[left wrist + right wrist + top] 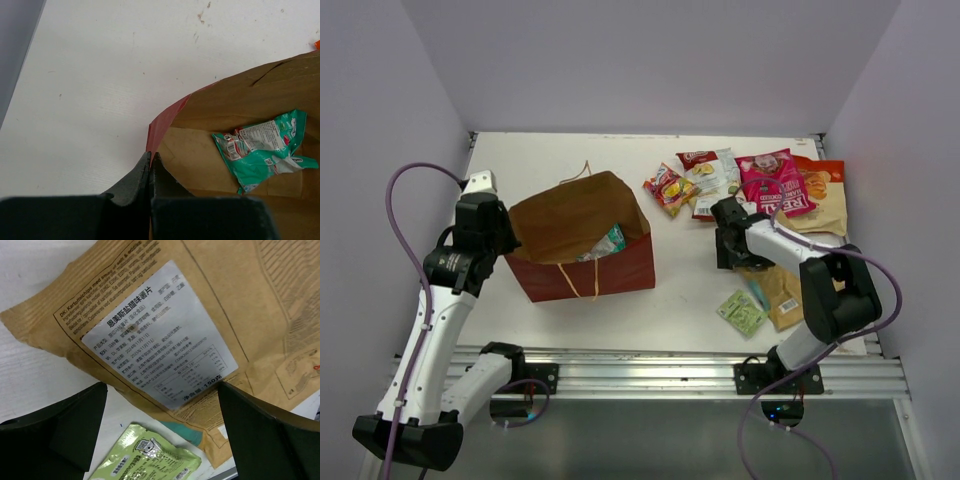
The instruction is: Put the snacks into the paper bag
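Note:
The dark red-brown paper bag (582, 262) lies open on the table, its tan inside facing up, with a teal packet (611, 242) in it. My left gripper (496, 240) is shut on the bag's left rim; in the left wrist view its gripper (150, 161) pinches the rim of the bag (165, 125) and the teal packet (265, 150) lies inside. My right gripper (731, 256) is open over the tan kraft pouch (782, 288). In the right wrist view the gripper (160, 432) straddles the pouch (150, 315) and the green sachet (145, 460), holding nothing.
A pink-red packet (775, 182), an orange packet (823, 178), a yellow-red packet (668, 188) and a small red packet (697, 158) lie at the back right. The green sachet (741, 312) lies near the table's front edge. Walls close in on the left, back and right.

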{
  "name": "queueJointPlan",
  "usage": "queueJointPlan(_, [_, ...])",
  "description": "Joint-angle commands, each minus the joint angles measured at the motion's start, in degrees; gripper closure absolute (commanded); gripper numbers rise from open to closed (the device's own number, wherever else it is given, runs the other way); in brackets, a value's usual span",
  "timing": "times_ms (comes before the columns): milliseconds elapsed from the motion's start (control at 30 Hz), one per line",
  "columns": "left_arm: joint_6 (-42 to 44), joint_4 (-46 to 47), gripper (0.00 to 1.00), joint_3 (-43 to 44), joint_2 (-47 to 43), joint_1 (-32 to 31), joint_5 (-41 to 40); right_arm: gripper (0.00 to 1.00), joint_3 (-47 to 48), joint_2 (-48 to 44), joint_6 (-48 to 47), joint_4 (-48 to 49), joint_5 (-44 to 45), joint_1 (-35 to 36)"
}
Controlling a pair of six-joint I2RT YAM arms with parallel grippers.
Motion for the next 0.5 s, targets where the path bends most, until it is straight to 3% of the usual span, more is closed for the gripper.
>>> queueJointPlan(0, [1.6, -0.2, 1.00, 1.9, -0.9, -0.2, -1.5, 0.04, -1.4, 0.6, -0.5, 3.4, -2.5, -0.1])
queueJointPlan(67, [1.6, -0.2, 1.00, 1.9, -0.8, -0.2, -1.6, 0.07, -2.0, 1.3, -0.7, 3.8, -1.9, -0.1])
queueJointPlan(133, [1.6, -0.2, 1.00, 1.9, -0.7, -0.2, -1.8, 0.30, -1.9, 2.6, -0.9, 3.6, -1.3, -0.1])
queueJointPlan(167, [1.7, -0.1, 1.00, 1.9, -0.6, -0.2, -1.8, 0.43, -1.6, 3.0, -0.8, 3.1, -1.3, -0.1])
queueJointPlan(200, [1.7, -0.1, 1.00, 1.9, -0.6, -0.2, -1.8, 0.80, -1.2, 3.0, -0.5, 2.7, -0.7, -0.2])
queueJointPlan(267, [1.7, -0.1, 1.00, 1.8, -0.6, -0.2, -1.9, 1.00, -0.8, 2.3, -0.5, 2.0, -0.1, -0.2])
queueJointPlan(467, [1.7, 0.3, 1.00, 1.4, -0.7, -0.2, -2.0, 1.00, 4.3, -6.1, -3.2, -3.5, -1.0, -0.1])
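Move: The brown snack pouch lies under the open right fingers, its middle about 7 cm right, 2 cm back and 3 cm below. The small green packet is some 11 cm straight back from the hand; the pink snack bag is about 18 cm ahead and 7 cm right. From the left hand, the brown pouch lies roughly 54 cm right, level fore and aft, and 21 cm below. The right hand sinks about 1.5 cm onto the brown pouch, shuts, pinching its labelled film, and starts up 1 cm. ##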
